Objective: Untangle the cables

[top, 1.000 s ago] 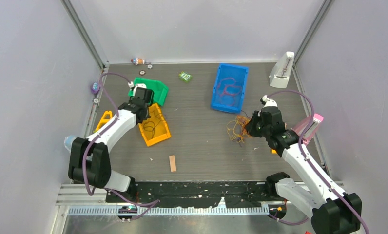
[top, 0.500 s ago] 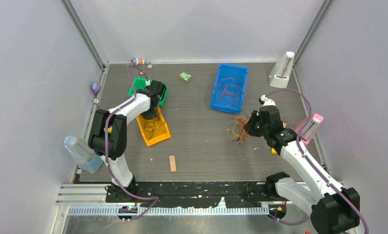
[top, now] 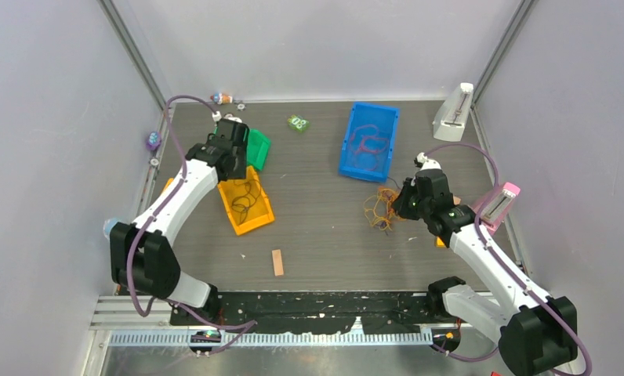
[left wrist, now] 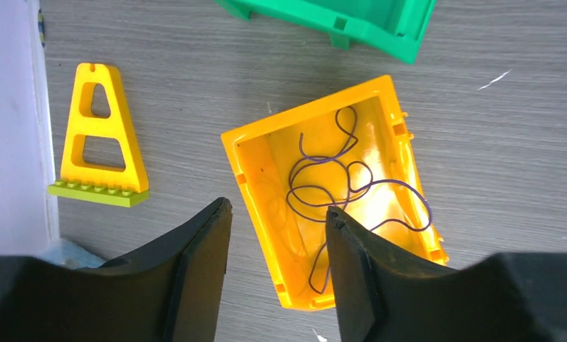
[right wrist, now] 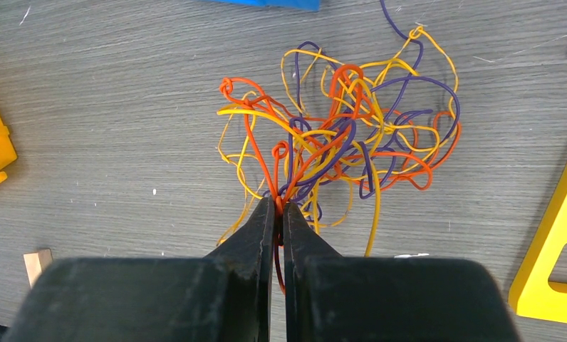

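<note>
A tangle of thin orange, yellow and purple cables (right wrist: 352, 142) lies on the table right of centre (top: 381, 207). My right gripper (right wrist: 279, 206) is shut on an orange cable at the tangle's near edge, and it sits low just right of the tangle (top: 403, 205). My left gripper (left wrist: 277, 214) hangs open and empty above the orange bin (left wrist: 248, 185), where a loose purple cable (left wrist: 320, 187) lies. In the top view the left gripper (top: 232, 157) is over the bin's far end (top: 234, 213). Red cables (top: 369, 145) lie in the blue bin (top: 350, 145).
A green bin (top: 258, 145) stands upright behind the orange bin. A yellow trapezoid piece (left wrist: 99, 142) lies to the left, and another yellow piece (right wrist: 555, 242) is right of the tangle. There is a wooden block (top: 277, 262) near the front, a white stand (top: 453, 113) and a pink-capped item (top: 501, 202).
My left gripper has gone from shut to open and its arm has risen a little above the orange and green bins. The right gripper stays shut at the tangle, hardly moved.
</note>
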Robot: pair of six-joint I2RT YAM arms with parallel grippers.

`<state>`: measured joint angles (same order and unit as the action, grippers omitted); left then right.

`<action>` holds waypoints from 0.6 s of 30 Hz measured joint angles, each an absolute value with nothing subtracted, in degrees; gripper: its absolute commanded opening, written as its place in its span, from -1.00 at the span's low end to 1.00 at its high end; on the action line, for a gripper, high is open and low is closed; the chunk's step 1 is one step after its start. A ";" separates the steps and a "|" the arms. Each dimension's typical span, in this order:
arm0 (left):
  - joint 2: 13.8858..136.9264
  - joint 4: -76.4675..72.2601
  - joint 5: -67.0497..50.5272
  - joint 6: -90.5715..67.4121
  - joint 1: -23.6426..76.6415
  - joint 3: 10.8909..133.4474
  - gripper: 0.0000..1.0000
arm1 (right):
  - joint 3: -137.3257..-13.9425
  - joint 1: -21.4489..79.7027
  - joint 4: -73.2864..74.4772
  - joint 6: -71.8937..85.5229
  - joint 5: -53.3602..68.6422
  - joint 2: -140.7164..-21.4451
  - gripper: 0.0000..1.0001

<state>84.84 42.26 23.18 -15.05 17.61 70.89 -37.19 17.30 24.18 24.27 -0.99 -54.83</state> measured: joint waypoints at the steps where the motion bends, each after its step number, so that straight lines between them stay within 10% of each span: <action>1: 84.31 42.39 22.90 -15.11 17.52 71.22 0.21 | -37.19 17.30 24.18 24.27 -0.86 -54.89 -0.89; 10: 78.48 38.09 6.92 -17.39 18.74 64.49 0.77 | -37.28 18.06 22.92 23.33 5.61 -56.69 -0.89; 16: 68.53 29.69 -0.84 -17.98 25.06 53.67 0.79 | -40.97 26.74 21.26 21.98 14.68 -62.08 -0.88; 18: 64.88 27.38 -2.76 -17.96 26.50 50.46 0.79 | -41.39 29.30 19.31 22.17 18.22 -61.28 -0.59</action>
<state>64.88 27.38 -2.76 -17.96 26.50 50.46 -41.39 29.30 19.31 22.17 18.22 -61.28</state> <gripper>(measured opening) 0.894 0.093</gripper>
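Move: The cable tangle hangs from the right fingers, its middle about 3 cm ahead of that hand, 1 cm to its left and 9 cm below. From the left hand it lies some 42 cm to the right, 6 cm back and 13 cm down. The orange bin sits below the left hand, about 4 cm back and 2 cm right; the green bin is 12 cm ahead of that hand, 1 cm left. The blue bin stands 20 cm beyond the tangle and 5 cm left of it. The cable tangle, still pinched in the shut right gripper, is drawn left over the table towards the left hand by about 11 cm, slightly back and at the end a little up, the wrist swinging counter-clockwise nearly 30 degrees. To meet it, the left hand leaves its place over the orange bin, going right and back some 13 cm, rolling, turning clockwise and spreading its fingers wide. ##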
